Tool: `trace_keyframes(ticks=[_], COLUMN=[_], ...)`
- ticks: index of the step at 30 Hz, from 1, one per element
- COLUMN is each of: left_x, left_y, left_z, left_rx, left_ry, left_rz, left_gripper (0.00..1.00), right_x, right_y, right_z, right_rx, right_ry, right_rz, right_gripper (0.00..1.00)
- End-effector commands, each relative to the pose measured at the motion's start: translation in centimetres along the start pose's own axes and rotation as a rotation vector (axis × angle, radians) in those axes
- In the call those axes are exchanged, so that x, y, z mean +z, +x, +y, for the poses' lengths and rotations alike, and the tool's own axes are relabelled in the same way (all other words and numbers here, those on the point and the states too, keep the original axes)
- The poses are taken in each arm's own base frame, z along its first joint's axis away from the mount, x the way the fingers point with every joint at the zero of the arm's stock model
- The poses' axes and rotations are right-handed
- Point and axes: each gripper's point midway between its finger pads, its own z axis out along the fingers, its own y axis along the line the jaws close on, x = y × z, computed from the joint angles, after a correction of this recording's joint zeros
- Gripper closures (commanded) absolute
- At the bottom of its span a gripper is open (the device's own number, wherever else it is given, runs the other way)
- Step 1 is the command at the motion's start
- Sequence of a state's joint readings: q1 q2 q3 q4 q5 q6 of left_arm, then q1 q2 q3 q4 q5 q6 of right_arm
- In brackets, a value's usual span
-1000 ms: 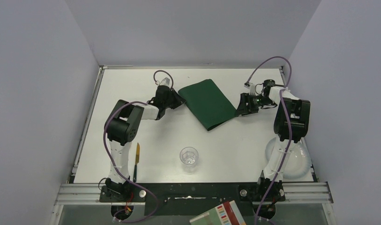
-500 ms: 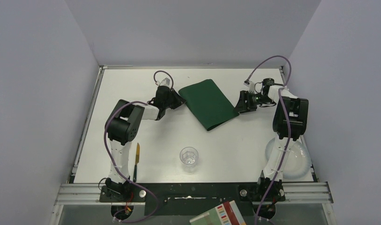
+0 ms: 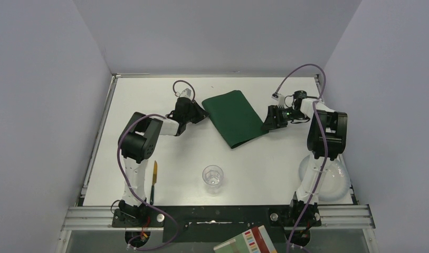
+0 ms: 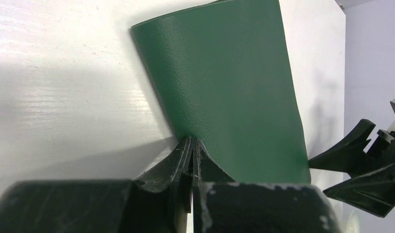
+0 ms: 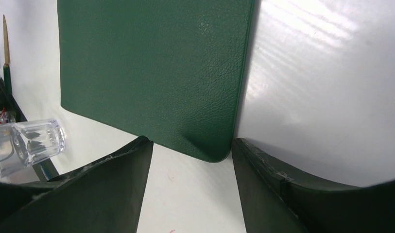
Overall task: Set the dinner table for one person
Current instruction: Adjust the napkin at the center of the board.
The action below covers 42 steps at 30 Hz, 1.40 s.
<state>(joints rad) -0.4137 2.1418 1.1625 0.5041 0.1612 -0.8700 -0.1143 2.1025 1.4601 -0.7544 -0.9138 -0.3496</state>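
The dinner table is a white top with a thin metal rim. A dark green placemat lies askew at its far middle. My left gripper is shut on the placemat's left edge; in the left wrist view the fingertips pinch it. My right gripper is open at the mat's right corner, which sits between the fingertips, touching the right one. A clear glass, a knife and a translucent plate lie near the front.
The plate lies at the front right, partly under my right arm. The glass stands at the front middle and the knife at the front left. Grey walls close in three sides. A book lies below the front rail.
My right gripper has moved left, up to the placemat's right corner. The placemat has shifted slightly. The left gripper stays put.
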Motion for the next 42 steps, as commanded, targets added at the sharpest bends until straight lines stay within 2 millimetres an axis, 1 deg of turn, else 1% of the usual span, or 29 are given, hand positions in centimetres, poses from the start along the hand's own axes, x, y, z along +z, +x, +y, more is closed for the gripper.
trace_keyframes(ticks=[1, 6, 11, 15, 22, 25, 30, 34, 38, 40, 42], left_x=[-0.3, -0.4, -0.6, -0.6, -0.5, -0.9, -2.9, -4.5, -5.5, -5.5, -5.0], left_y=[0.6, 0.6, 0.4, 0.5, 0.6, 0.0, -3.0, -4.5, -4.8, -4.5, -4.0], left_z=[0.1, 0.1, 0.3, 0.4, 0.5, -0.2, -1.5, -2.2, -3.2, -3.7, -4.1], left_rx=[0.026, 0.031, 0.041, 0.041, 0.037, 0.043, 0.069, 0.070, 0.072, 0.065, 0.053], left_ry=[-0.007, -0.010, -0.014, -0.018, -0.022, -0.016, 0.004, 0.024, 0.060, 0.087, 0.116], left_rz=[0.018, 0.017, 0.011, 0.011, 0.017, 0.007, -0.056, -0.080, -0.081, -0.075, -0.064], left_gripper=[1.00, 1.00, 1.00, 1.00, 1.00, 1.00, 1.00, 1.00, 1.00, 1.00, 1.00], right_x=[0.6, 0.4, -0.5, -0.7, -1.3, -2.0, -2.7, -2.5, -2.1, -1.9, -1.8], right_y=[6.8, 8.7, 9.6, 10.6, 11.1, 11.2, 11.5, 11.8, 12.0, 11.9, 11.8], right_z=[-0.8, -0.7, -0.5, 0.1, -0.1, -0.8, -2.1, -2.7, -3.0, -3.2, -3.3], right_rx=[0.084, 0.102, 0.108, 0.124, 0.115, 0.103, 0.114, 0.123, 0.131, 0.132, 0.140], right_ry=[0.064, 0.067, 0.068, 0.043, 0.067, 0.109, 0.158, 0.167, 0.165, 0.165, 0.169], right_rz=[0.205, 0.260, 0.300, 0.340, 0.371, 0.380, 0.368, 0.362, 0.364, 0.359, 0.352], right_gripper=[0.36, 0.36, 0.34, 0.34, 0.33, 0.33, 0.33, 0.33, 0.33, 0.33, 0.34])
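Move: The green napkin's middle lies some 12 cm to the right hand's left, about 4 cm farther out and 3 cm lower; the hand's forward finger is already at its right edge. From the shut left hand, at the napkin's left edge, that middle is about 10 cm right, 3 cm back and 2 cm down. From the right hand, the glass stands roughly 23 cm back and 20 cm left, the plate about 23 cm back and 21 cm right. Right finger drags the napkin's edge back, the hand travelling 8 cm, then shut left fingers lift 5 cm. ##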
